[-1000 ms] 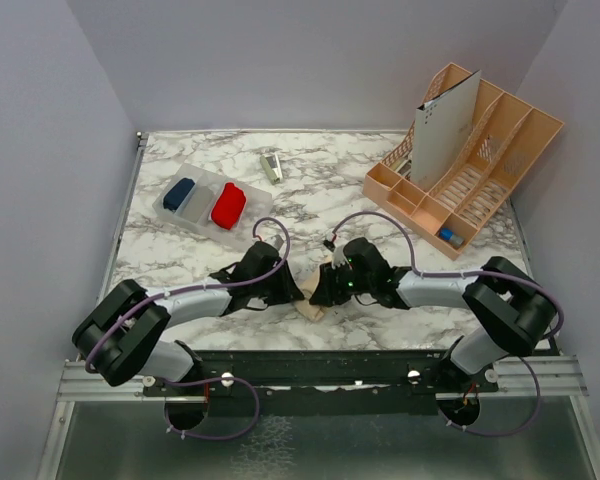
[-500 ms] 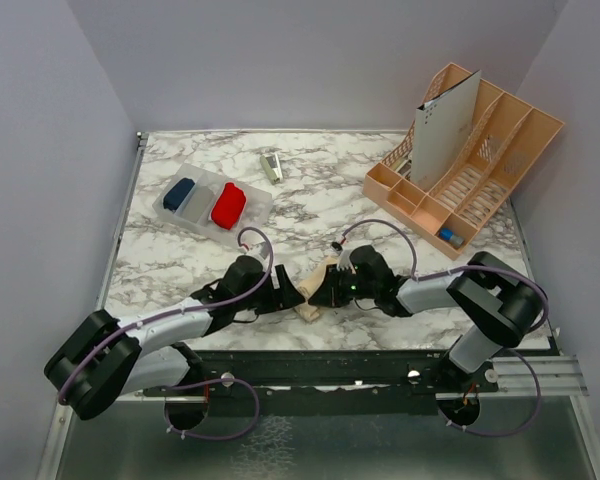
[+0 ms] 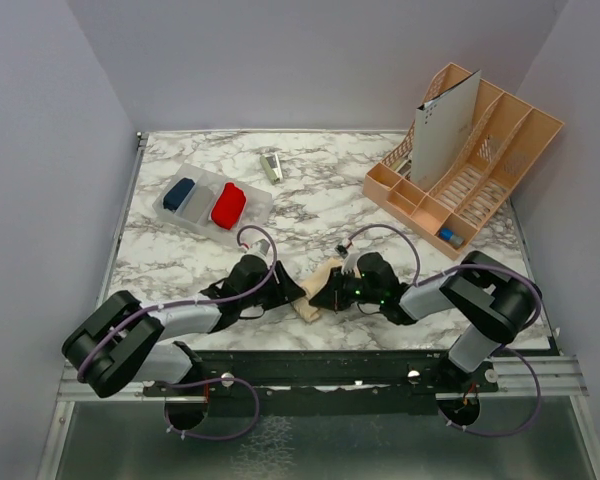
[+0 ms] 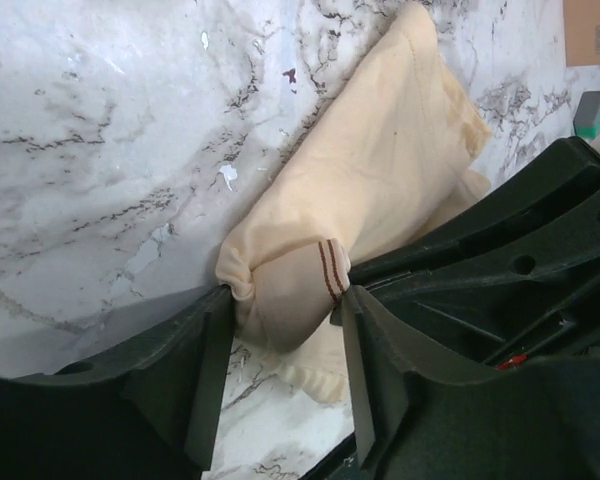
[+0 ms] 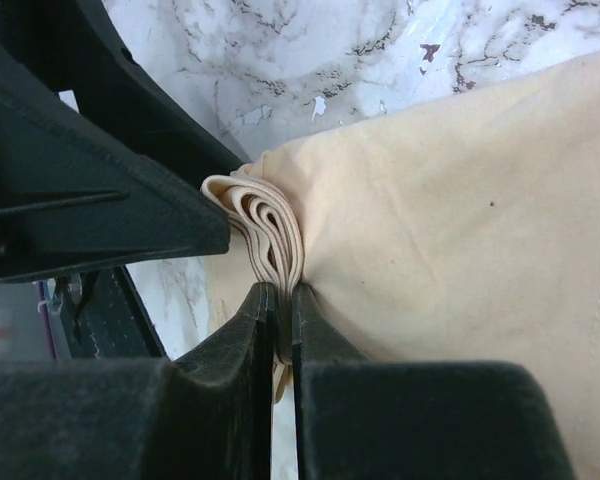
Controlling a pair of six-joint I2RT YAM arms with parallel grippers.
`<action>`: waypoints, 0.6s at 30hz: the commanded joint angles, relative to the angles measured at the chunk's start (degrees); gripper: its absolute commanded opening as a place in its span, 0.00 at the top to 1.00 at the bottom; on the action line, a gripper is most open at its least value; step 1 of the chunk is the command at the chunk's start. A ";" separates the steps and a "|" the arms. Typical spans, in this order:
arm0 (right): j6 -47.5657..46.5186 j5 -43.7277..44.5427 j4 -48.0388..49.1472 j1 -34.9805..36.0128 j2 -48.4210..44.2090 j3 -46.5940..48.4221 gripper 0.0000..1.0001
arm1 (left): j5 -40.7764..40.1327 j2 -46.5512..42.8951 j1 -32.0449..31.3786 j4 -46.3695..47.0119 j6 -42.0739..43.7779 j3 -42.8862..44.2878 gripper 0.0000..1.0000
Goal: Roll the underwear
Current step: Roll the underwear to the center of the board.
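A peach-beige underwear (image 3: 311,308) lies partly rolled on the marble table near the front edge, between my two grippers. In the left wrist view its rolled end (image 4: 290,295), marked by a thin brown stripe, is between both fingers of my left gripper (image 4: 280,300), which comes at it from the left (image 3: 290,294). My right gripper (image 5: 283,295) is shut on the layered folded edge of the same cloth (image 5: 460,220), reaching in from the right (image 3: 326,293). A rolled red underwear (image 3: 228,205) rests in a clear tray.
The clear tray (image 3: 242,232) at the back left also holds a blue bundle (image 3: 179,192) and a grey one (image 3: 200,200). A peach desk organizer (image 3: 500,185) with a white sheet stands at the back right. A small metal object (image 3: 271,166) lies at the back centre.
My left gripper let go, opened wide, and is now closing round the rolled end. The right gripper closed on the folded edge and holds it. Both grippers have stayed low over the table.
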 commanded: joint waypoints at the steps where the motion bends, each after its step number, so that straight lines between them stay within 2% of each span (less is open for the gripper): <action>1: -3.04 2.18 -9.88 -0.35 5.67 -4.90 0.99 | -5.21 6.25 -0.86 -6.06 1.52 -3.69 0.51; 5: -2.71 1.47 -7.24 -0.32 5.37 -6.14 0.99 | -6.14 8.03 -1.26 -4.96 2.28 -3.81 0.67; 7: -3.37 0.93 -7.30 -0.30 4.69 -5.96 0.96 | -5.99 8.11 -1.39 -4.64 3.06 -3.55 0.82; 8: -4.47 0.33 -7.53 -0.28 4.22 -5.71 0.92 | -5.90 7.91 -1.46 -4.83 3.64 -3.20 0.90; 10: -5.66 0.08 -8.64 -0.28 2.82 -4.95 0.80 | -5.62 7.38 -1.53 -5.38 4.86 -2.36 0.99; 14: -9.69 -0.77 -11.65 -0.29 -1.84 -2.29 0.59 | -4.57 6.22 -1.57 -8.34 8.02 0.92 1.00; 18: -13.55 0.17 -16.05 -0.27 -9.07 1.30 0.49 | -7.27 3.79 -1.57 -16.38 9.97 4.87 1.00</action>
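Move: The underwear's rolled edge sits right at the left hand's open fingers, its middle about 2 cm to the right and 1 cm below. The same roll is in the right hand's shut fingers, its middle about 1 cm to their left. From the left hand, the underwear's flat part lies around 5 cm ahead, 6 cm right and 2 cm below; the red roll is some 21 cm ahead and 16 cm left, in the clear box, about 21 cm ahead and 19 cm left. Sink the left gripper about 1 cm around its end of the underwear roll and close the fingers to pinch it, then ease forward and right by under 1 cm, lifting slightly. Keep the right fingers shut until the left ones are nearly closed, then open them about a third of their range and raise that hand roughly 1.5 cm, letting the roll go. ##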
